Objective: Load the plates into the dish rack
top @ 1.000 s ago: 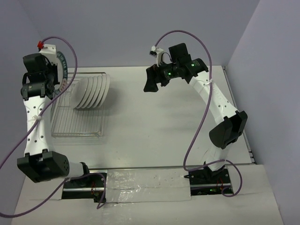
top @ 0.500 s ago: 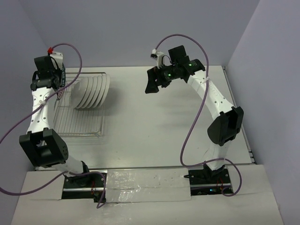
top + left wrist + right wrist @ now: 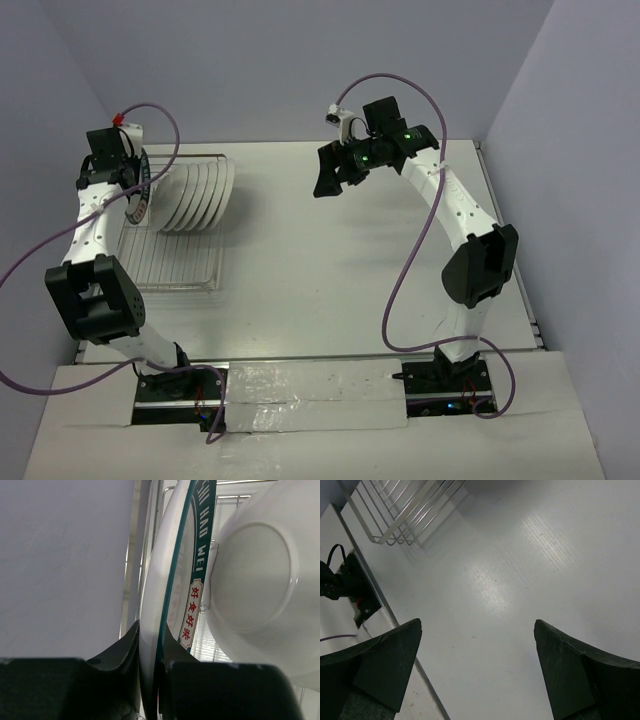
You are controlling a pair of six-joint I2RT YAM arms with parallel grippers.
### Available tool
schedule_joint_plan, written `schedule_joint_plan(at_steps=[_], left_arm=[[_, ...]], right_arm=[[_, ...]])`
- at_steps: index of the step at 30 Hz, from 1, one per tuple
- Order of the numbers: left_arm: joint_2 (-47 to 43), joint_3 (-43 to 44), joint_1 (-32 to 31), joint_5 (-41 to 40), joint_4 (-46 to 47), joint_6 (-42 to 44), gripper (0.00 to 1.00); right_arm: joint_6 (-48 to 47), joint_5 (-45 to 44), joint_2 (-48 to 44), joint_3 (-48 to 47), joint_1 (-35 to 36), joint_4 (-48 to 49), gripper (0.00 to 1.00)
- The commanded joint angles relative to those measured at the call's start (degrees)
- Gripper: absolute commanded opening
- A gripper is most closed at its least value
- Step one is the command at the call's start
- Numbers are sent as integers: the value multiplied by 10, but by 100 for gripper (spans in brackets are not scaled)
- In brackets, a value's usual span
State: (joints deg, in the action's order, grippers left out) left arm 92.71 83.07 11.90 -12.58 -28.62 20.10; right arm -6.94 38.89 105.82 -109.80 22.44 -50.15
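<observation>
My left gripper (image 3: 133, 183) is shut on the rim of a white plate (image 3: 146, 194) with a dark teal rim, held upright over the left end of the dish rack (image 3: 170, 262). In the left wrist view the plate (image 3: 151, 595) runs edge-on between my gripper's (image 3: 150, 637) jaws. Its teal band carries white lettering and a red-lettered label. Several more plates (image 3: 196, 194) stand on edge in the rack just right of it, and the back of the nearest (image 3: 255, 580) shows. My right gripper (image 3: 330, 180) hangs open and empty over bare table (image 3: 477, 635).
Walls close in behind and on both sides, the left wall close beside the rack. A corner of the rack (image 3: 400, 515) shows in the right wrist view, with an arm base and cable (image 3: 342, 582) at the table's near edge. Purple cables (image 3: 415, 250) loop from both arms.
My left arm has swung right and down with the plate, bringing it from beside the left wall to over the rack's left end, next to the standing plates. The right arm barely moved.
</observation>
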Motion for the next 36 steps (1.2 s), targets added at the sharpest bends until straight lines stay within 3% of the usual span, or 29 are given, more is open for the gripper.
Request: schedule_joint_plan(at_steps=[1, 8, 12, 15, 19, 23, 28, 32, 36], left_arm=[[-3, -10, -7, 3, 64, -6, 0], [-13, -51, -35, -24, 88, -1, 4], [-21, -41, -43, -11, 56, -20, 21], [-40, -24, -49, 26, 11, -36, 41], [-67, 1, -62, 74, -41, -50, 56], [-102, 34, -72, 134, -94, -69, 74], [-132, 103, -78, 269, -151, -110, 98], [-144, 116, -107, 295, -151, -161, 99], [-143, 90, -115, 311, -118, -225, 99]], right_arm=[[-4, 14, 8, -16, -6, 3, 100], [-4, 14, 7, -20, -6, -3, 100], [-7, 14, 0, -20, -6, -13, 100], [-10, 10, -10, -20, -7, -18, 100], [-8, 7, -20, -24, -10, -25, 100], [-4, 3, -35, -29, -13, -33, 100], [17, -7, -67, -15, -40, -24, 100], [62, -23, -115, 33, -84, 14, 100], [102, -124, -184, 101, -153, 56, 100]])
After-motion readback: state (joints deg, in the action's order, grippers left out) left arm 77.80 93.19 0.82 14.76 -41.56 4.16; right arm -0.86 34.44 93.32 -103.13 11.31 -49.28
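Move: The left hand still pinches the last plate by its upper near rim. The free slot for that plate, taken at the seated plate's middle, lies about 5 cm ahead, 2 cm to the right and some 10 cm below. The nearest loaded plate stands about 6 cm to the right and the farthest of the row some 20 cm right, both about 5 cm ahead; the dish rack's left rail runs about 5 cm to the left, 5 cm ahead. From the empty right hand the slot lies about 45 cm left, 8 cm ahead and 15 cm below. The left hand lowers the held plate the last 2 to 3 cm into the left end slot of the dish rack, easing about 1 cm right towards the loaded plates, then opens its fingers wide and lets go while already drawing off to the right. It goes on some 15 cm right and then up about as far, rolling its left side down and swinging roughly 25 degrees clockwise, while the right hand, open and empty, waits until near the end and then sweeps about 8 cm right and a little up, away from the rack. ##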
